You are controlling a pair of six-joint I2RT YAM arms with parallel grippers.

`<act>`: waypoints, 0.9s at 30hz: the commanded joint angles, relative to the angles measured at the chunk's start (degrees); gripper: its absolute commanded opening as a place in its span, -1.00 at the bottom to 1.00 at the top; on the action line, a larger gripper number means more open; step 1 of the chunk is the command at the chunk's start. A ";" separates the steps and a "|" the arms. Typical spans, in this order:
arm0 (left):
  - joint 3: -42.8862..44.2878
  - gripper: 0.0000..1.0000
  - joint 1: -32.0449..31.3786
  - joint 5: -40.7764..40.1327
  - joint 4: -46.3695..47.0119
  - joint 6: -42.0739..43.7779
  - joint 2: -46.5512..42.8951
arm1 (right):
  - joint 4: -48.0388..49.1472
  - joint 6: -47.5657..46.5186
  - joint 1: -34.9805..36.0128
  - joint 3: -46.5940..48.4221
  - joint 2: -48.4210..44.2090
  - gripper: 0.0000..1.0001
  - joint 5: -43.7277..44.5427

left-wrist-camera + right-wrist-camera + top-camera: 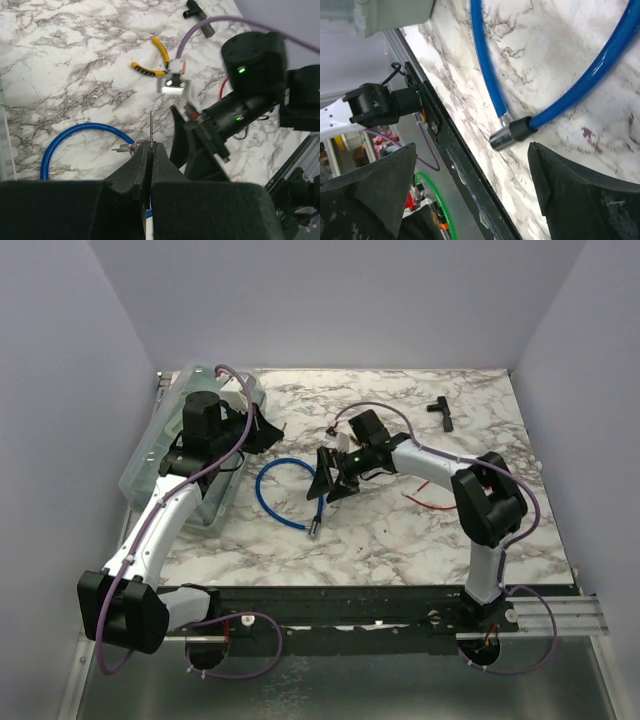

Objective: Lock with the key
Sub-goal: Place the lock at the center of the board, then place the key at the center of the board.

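A blue cable lock [272, 490] lies looped on the marble table, its dark cylinder head [313, 530] at the near end. In the right wrist view the head [510, 134] lies on the marble with the cable end beside it. My right gripper [330, 482] hangs just above it, open, with the head beyond its fingertips [570, 180] and nothing held. My left gripper [150, 146] is shut on the key [151, 125], whose blade sticks out past the tips, with a ring of other keys [124, 148] hanging at the side. It hovers left of the lock [270, 430].
A clear plastic bin [150, 465] sits under the left arm at the table's left edge. Yellow-handled pliers [152, 57] lie behind the right gripper. A black T-shaped part [442, 412] is at the back right, and a red wire [425, 502] lies near the right arm.
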 commanded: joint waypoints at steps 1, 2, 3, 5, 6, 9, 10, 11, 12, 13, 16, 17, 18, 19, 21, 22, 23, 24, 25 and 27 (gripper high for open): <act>-3.30 -1.00 -0.53 3.03 -0.74 5.75 -0.66 | -3.59 -7.24 -3.03 -2.43 -7.50 1.00 1.95; -3.90 -1.00 -0.73 2.78 -0.69 6.56 -0.78 | -3.96 -8.21 -3.99 -2.55 -8.25 1.00 1.29; -4.33 -1.00 -0.97 2.60 -0.73 7.50 -0.64 | -4.91 -9.48 -5.12 -2.18 -8.78 1.00 0.13; -5.06 -1.00 -1.68 2.17 -0.74 8.87 -0.10 | -7.76 -12.60 -7.37 -1.40 -10.49 1.00 -1.27; -5.45 -1.00 -2.06 1.97 -0.81 9.45 0.37 | -8.40 -13.90 -8.97 -1.86 -11.83 0.99 -1.74; -7.08 -1.00 -4.63 -0.30 -1.40 11.32 2.71 | -10.75 -18.17 -14.81 -3.74 -15.89 0.99 -2.72; -7.61 -1.00 -5.81 -1.63 -1.82 11.98 3.82 | -12.83 -20.59 -16.85 -3.81 -16.70 0.99 -2.96; -8.10 -1.00 -6.95 -3.04 -2.37 12.39 5.01 | -15.26 -23.49 -18.66 -3.60 -17.37 0.99 -2.73; -8.31 -1.00 -8.12 -3.65 -3.17 13.06 6.41 | -17.89 -26.29 -20.55 -3.34 -17.97 0.99 -2.66; -8.46 -1.00 -9.32 -4.75 -3.94 13.89 7.85 | -20.60 -29.63 -22.10 -2.89 -18.44 0.98 -1.63; -8.55 -1.00 -13.01 -9.23 -5.32 15.57 11.74 | -27.02 -36.64 -26.94 -1.53 -20.54 0.98 0.67; -8.38 -1.00 -13.79 -10.56 -5.53 15.80 12.76 | -28.94 -38.79 -28.92 -1.19 -21.57 0.98 0.86; -8.26 -1.00 -14.23 -11.72 -5.64 16.04 13.83 | -30.65 -41.09 -30.83 -0.89 -22.65 0.98 1.15; -8.05 -1.00 -14.57 -12.65 -5.89 16.39 15.24 | -32.41 -43.73 -32.45 -0.54 -23.50 0.99 1.68; -7.32 -1.00 -14.69 -14.97 -6.64 16.57 17.35 | -35.77 -48.85 -35.68 0.00 -24.50 0.99 3.47; -6.93 -1.00 -14.74 -15.79 -7.03 16.62 18.32 | -37.49 -51.23 -37.13 0.25 -24.65 0.99 4.54; -6.65 -1.00 -14.74 -16.47 -7.32 16.87 19.09 | -38.89 -53.61 -38.75 0.50 -24.61 1.00 5.32; -6.43 -1.00 -14.82 -17.19 -7.45 17.07 19.79 | -40.28 -55.71 -40.34 0.71 -24.43 0.99 5.83; -6.27 -1.00 -14.86 -17.76 -7.62 17.10 20.46 | -41.61 -57.90 -42.05 0.97 -24.04 0.99 6.47; -5.68 -1.00 -15.06 -19.17 -8.48 17.10 21.74 | -43.72 -62.47 -45.03 1.68 -22.94 0.97 7.93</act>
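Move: The lock's blue cable loop lies about 24 cm below the left hand, which holds the keys; its middle is some 2 cm back and 3 cm right, its metal body 10 cm back and 9 cm right. The clear box is 22 cm left, 3 cm ahead. From the empty right hand, the lock body lies roughly 6 cm back, 3 cm left, 7 cm below; the red cable is 32 cm right, 4 cm ahead. Already set down, the lock is left by the open right hand, which first rises and then sweeps about 28 cm right towards the red cable, ending 8 cm higher and slightly forward, with a wrist roll. Meanwhile the left hand, keeping the keys pinched, sinks some 21 cm towards the space inside the loop, drifting a little back and tipping its fingers steeper down. ##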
